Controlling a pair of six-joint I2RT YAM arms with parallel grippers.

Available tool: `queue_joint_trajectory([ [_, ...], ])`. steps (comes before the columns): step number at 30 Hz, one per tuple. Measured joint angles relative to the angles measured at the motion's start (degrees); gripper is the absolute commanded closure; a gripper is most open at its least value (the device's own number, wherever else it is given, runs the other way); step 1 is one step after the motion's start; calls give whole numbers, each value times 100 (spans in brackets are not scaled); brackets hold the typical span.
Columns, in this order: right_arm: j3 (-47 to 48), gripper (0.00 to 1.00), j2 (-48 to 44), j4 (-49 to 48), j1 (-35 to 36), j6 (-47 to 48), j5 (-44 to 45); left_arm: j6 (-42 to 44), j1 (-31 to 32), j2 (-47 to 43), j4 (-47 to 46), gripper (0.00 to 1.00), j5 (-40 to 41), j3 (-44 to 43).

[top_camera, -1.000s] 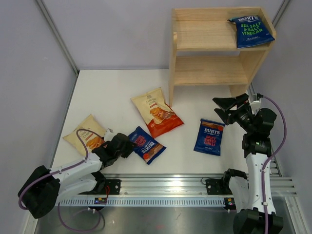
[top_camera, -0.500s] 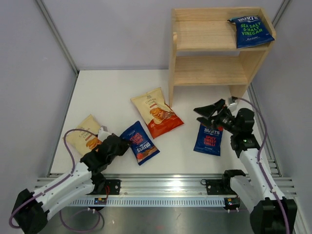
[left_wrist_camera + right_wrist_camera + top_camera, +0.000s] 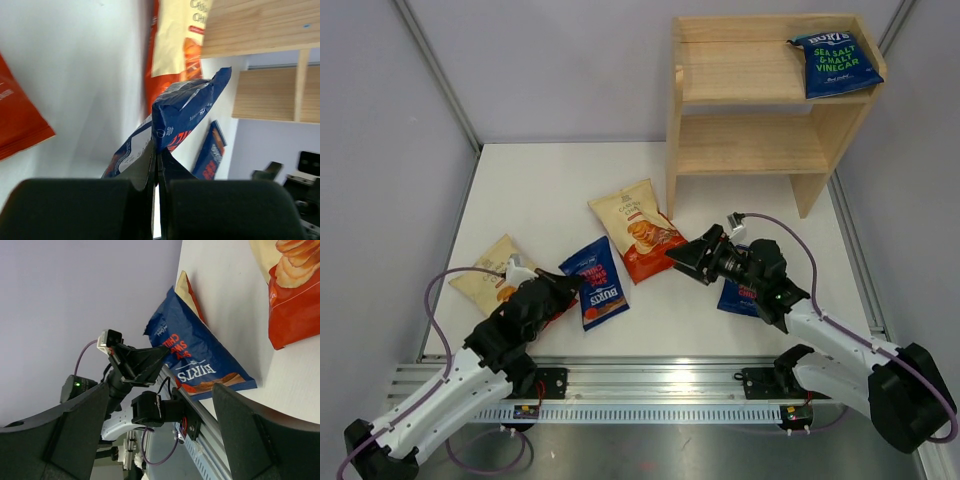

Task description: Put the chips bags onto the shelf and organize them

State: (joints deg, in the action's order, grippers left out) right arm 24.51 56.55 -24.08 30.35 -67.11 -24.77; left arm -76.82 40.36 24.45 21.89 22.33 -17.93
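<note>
My left gripper (image 3: 566, 291) is shut on the corner of a dark blue Burts bag (image 3: 599, 284), which stands tilted off the table; the left wrist view shows the pinch (image 3: 157, 150) on that bag (image 3: 187, 107). My right gripper (image 3: 688, 257) is open and empty, well above the table, pointing left at that bag (image 3: 200, 355). A second blue bag (image 3: 735, 297) lies mostly hidden under the right arm. One cream and red-orange bag (image 3: 640, 230) lies mid-table, another (image 3: 492, 277) lies by the left arm. The wooden shelf (image 3: 745, 145) stands at the back right with a third blue bag (image 3: 835, 62) on its top tier.
Grey walls close in the table on the left, back and right. An aluminium rail (image 3: 660, 378) with the arm bases runs along the near edge. The shelf's lower tier (image 3: 740, 160) holds nothing.
The left gripper has carried the blue bag up and a little left and turned it more upright. The right arm has swung left and down from beside the shelf to mid-table, covering the second blue bag.
</note>
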Motion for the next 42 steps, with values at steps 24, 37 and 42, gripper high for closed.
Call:
queue_joint_trajectory([
  [24,-675,13,1414,-3272,1322,133,221,-286,31,837,-1917,100,-210,-1427],
  [37,-81,29,1858,-4642,1672,516,2,-531,896,1394,-3333,100,-317,-1609],
  [42,-2,30,1768,-4503,1681,695,199,-501,1237,1438,-3550,100,-140,-1801],
])
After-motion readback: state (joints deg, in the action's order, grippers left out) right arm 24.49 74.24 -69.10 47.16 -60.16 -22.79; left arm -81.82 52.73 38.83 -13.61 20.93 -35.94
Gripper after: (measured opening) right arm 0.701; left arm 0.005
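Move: My left hand already has the blue Burts bag pinched; its middle hangs about 5 cm to the right and 4 cm below. From that hand the open right gripper waits some 24 cm right, 2 ahead, 8 higher, and an orange-and-cream bag lies 14 cm left, level with it, 11 below. From my right hand the held bag is 20 cm left, 3 back, 12 below; the cashew bag 11 left, 12 ahead, 19 below; the spicy chilli bag 15 right, straight across, 19 below. I keep the bag shut in my left fingers and raise it about 24 cm, drifting some 10 cm right towards my other hand while the wrist tips up and its left side drops, around 40 degrees in all. My right hand comes in to meet the bag, about 8 cm left and 5 back, dipping slightly before rising to finish 6 or 7 higher, fingertips tilting and its wide-open fingers partly closing around the bag's lower end, not shut on it. ##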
